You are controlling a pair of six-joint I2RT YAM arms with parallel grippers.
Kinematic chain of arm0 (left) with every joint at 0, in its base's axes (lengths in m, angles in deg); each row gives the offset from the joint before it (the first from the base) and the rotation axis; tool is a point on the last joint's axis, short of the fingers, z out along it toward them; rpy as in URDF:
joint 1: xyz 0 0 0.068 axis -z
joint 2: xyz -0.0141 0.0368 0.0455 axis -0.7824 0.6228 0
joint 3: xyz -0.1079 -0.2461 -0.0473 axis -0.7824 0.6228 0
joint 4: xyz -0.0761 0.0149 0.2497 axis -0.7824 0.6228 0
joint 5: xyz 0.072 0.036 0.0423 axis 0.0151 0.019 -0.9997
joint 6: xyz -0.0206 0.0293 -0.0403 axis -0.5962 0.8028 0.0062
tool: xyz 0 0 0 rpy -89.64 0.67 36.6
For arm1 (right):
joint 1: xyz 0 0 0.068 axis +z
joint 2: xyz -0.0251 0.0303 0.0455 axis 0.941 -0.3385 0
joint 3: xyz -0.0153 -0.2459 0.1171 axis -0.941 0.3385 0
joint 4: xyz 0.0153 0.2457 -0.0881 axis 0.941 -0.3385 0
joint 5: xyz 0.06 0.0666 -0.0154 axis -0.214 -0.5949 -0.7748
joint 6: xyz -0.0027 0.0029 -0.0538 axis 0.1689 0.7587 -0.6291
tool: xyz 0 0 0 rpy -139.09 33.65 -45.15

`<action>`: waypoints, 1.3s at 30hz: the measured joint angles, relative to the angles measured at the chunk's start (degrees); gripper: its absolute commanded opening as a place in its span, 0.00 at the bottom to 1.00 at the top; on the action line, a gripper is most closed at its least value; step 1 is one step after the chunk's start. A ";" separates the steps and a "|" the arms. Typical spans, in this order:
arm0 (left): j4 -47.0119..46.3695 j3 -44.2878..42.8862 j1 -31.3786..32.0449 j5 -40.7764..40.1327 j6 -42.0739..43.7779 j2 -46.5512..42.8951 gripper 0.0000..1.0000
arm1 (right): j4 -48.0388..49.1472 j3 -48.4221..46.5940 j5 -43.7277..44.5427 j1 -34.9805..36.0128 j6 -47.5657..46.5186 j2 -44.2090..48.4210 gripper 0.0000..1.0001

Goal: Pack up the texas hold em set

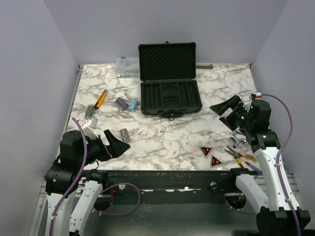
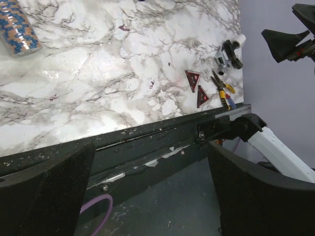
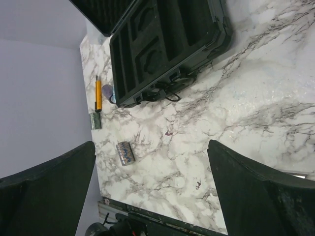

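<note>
The black briefcase (image 1: 170,97) lies open at the back centre, foam lid up, slotted tray empty; it also shows in the right wrist view (image 3: 167,49). A purple chip stack (image 1: 122,103) and a blue one (image 1: 133,104) lie left of it. A dark stack (image 1: 125,133) lies nearer, seen from both wrists (image 2: 18,29) (image 3: 125,153). Two red-black triangles (image 1: 205,151) (image 1: 215,161) lie front right, also in the left wrist view (image 2: 192,78). My left gripper (image 1: 115,142) (image 2: 150,196) is open and empty over the front edge. My right gripper (image 1: 226,110) (image 3: 150,187) is open and empty, right of the case.
An orange-handled tool (image 1: 101,99) and a greenish chip stack (image 1: 89,111) lie at the left. A clear organiser box (image 1: 127,67) stands back left of the lid. Pliers (image 1: 241,156) and a metal part (image 1: 238,140) lie front right. Purple walls close in three sides.
</note>
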 measured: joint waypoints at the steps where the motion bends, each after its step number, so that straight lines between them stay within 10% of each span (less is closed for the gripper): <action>1: 0.00 0.11 0.00 -0.55 0.17 0.20 0.93 | -0.68 -0.55 0.39 0.00 -0.35 -0.28 1.00; 22: 2.82 7.91 0.00 -8.00 -0.28 1.40 0.73 | -6.47 0.07 2.19 0.00 -3.48 -0.81 1.00; 30: 3.06 10.10 0.00 -12.35 -0.57 2.36 0.71 | -12.52 -5.62 1.38 1.25 -6.54 -15.61 1.00; 39: -0.55 13.77 0.00 -13.66 -1.90 5.62 0.67 | -19.32 -11.80 10.84 16.55 -8.59 -17.81 1.00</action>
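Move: The orange-and-blue chip stack lies about 13 cm ahead of my left hand, 3 cm left and 18 cm below; the purple stack is about 23 cm beyond that one and 5 cm farther left. For my right hand, the farther red triangle sits some 12 cm back, 3 cm left and 18 cm down. The nearer triangle is roughly 5 cm back and 5 cm right of it; pliers lie 14 cm back and 13 cm right of that hand. I sink my left hand about 10 cm, easing left and a little forward towards the orange-and-blue stack, tipping the empty fingers down and partly narrowing them. My right hand, wide open, backs off, drops some 6 cm towards the red triangles while tipping down about 20 degrees, then swings left, rolling its left side lower and turning counter-clockwise. ##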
